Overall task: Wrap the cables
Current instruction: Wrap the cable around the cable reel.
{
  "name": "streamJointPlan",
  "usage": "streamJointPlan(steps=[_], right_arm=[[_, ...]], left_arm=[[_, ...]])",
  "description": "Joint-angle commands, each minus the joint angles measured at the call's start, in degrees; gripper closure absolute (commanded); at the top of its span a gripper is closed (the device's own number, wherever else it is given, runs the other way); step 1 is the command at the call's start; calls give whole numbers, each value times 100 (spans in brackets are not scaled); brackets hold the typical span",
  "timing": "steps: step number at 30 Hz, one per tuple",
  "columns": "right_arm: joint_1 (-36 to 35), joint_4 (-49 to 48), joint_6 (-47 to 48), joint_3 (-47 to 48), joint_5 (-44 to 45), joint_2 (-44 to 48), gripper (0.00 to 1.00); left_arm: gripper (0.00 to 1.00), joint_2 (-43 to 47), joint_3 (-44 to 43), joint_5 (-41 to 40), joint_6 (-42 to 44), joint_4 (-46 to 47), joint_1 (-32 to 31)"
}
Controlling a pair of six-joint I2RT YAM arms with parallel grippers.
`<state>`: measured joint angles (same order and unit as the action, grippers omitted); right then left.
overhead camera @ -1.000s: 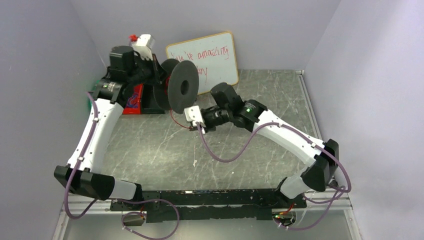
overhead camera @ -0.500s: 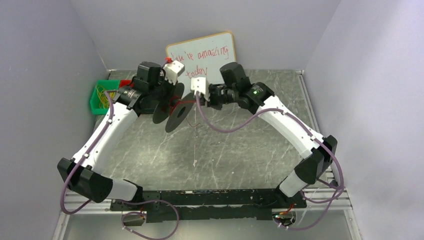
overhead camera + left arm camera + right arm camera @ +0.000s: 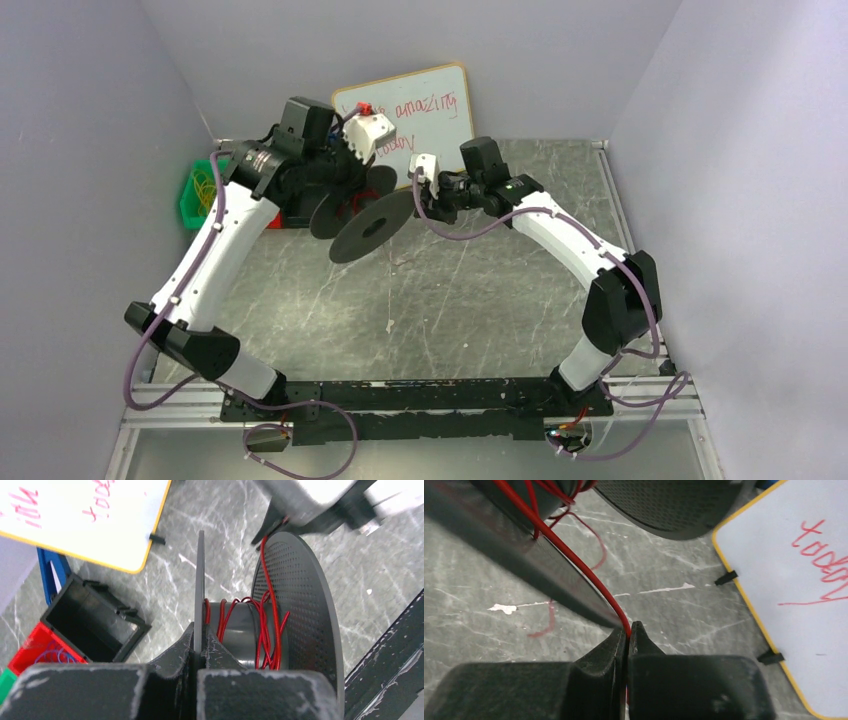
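Observation:
The black spool [image 3: 372,222] is held off the table near the back, tilted. My left gripper [image 3: 338,186] is shut on the thin edge of one spool flange [image 3: 200,595]; its jaws [image 3: 201,636] clamp it from both sides. The red cable [image 3: 266,620] lies in loose turns around the grey core between the flanges. My right gripper [image 3: 420,196] is just right of the spool. It is shut [image 3: 628,630] on the red cable [image 3: 574,562], which runs taut from the jaws up to the spool. More red cable [image 3: 596,547] trails blurred over the table.
A whiteboard [image 3: 405,115] with red writing leans on the back wall behind the spool. A green bin [image 3: 200,192] with yellow wire loops sits at the back left. An open black box [image 3: 95,620] and a red bin [image 3: 37,650] lie under the left gripper.
The spool has moved from the back left toward the middle and tilted flatter. My right gripper swung from in front of the spool back and round to its right, with the cable in it.

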<state>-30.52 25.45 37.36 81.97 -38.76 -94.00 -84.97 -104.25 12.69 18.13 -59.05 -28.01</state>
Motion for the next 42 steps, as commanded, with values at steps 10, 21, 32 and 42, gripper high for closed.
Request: streamJointPlan(steps=[10, 21, 32, 42], right_arm=[[617, -1433, -544, -854, -1387, 180, 81], [690, -1581, -433, -1079, -1484, 354, 46], [705, -1632, -134, -1428, -906, 1037, 16], [698, -2751, 232, -2790, -95, 1665, 1]], left_arm=[[97, -303, -913, 643, -112, -432, -262], [98, -379, -875, 586, -170, -483, -266], [97, -565, -854, 104, -165, -587, -265], [98, -600, -974, -134, -394, -427, -260]])
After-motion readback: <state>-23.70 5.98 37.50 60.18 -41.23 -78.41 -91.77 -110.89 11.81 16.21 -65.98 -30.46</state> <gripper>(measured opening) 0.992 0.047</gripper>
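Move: Beside the reel's right flange, the right hand holds the red cable's end; the middle of the cable reel is about 9 cm to its left, 3 cm back and 3 cm higher, and the whiteboard's middle some 17 cm ahead, 3 cm left and 8 cm lower. From the left hand, which grips the left flange, the held cable end is some 13 cm right, 1 cm ahead and 8 cm down; the black box is around 12 cm ahead, 8 cm left and 28 cm below. Opening from shut to fully wide, the right fingers let go of the red cable's end while the hand eases down about 2 cm and right; it then lifts some 3 cm and draws off rightwards, about 5 cm in all, fingertips tilting up. The left hand keeps its pinch on the reel's flange, shifting right about 2.5 cm, easing partly back and sinking 2 cm net. ##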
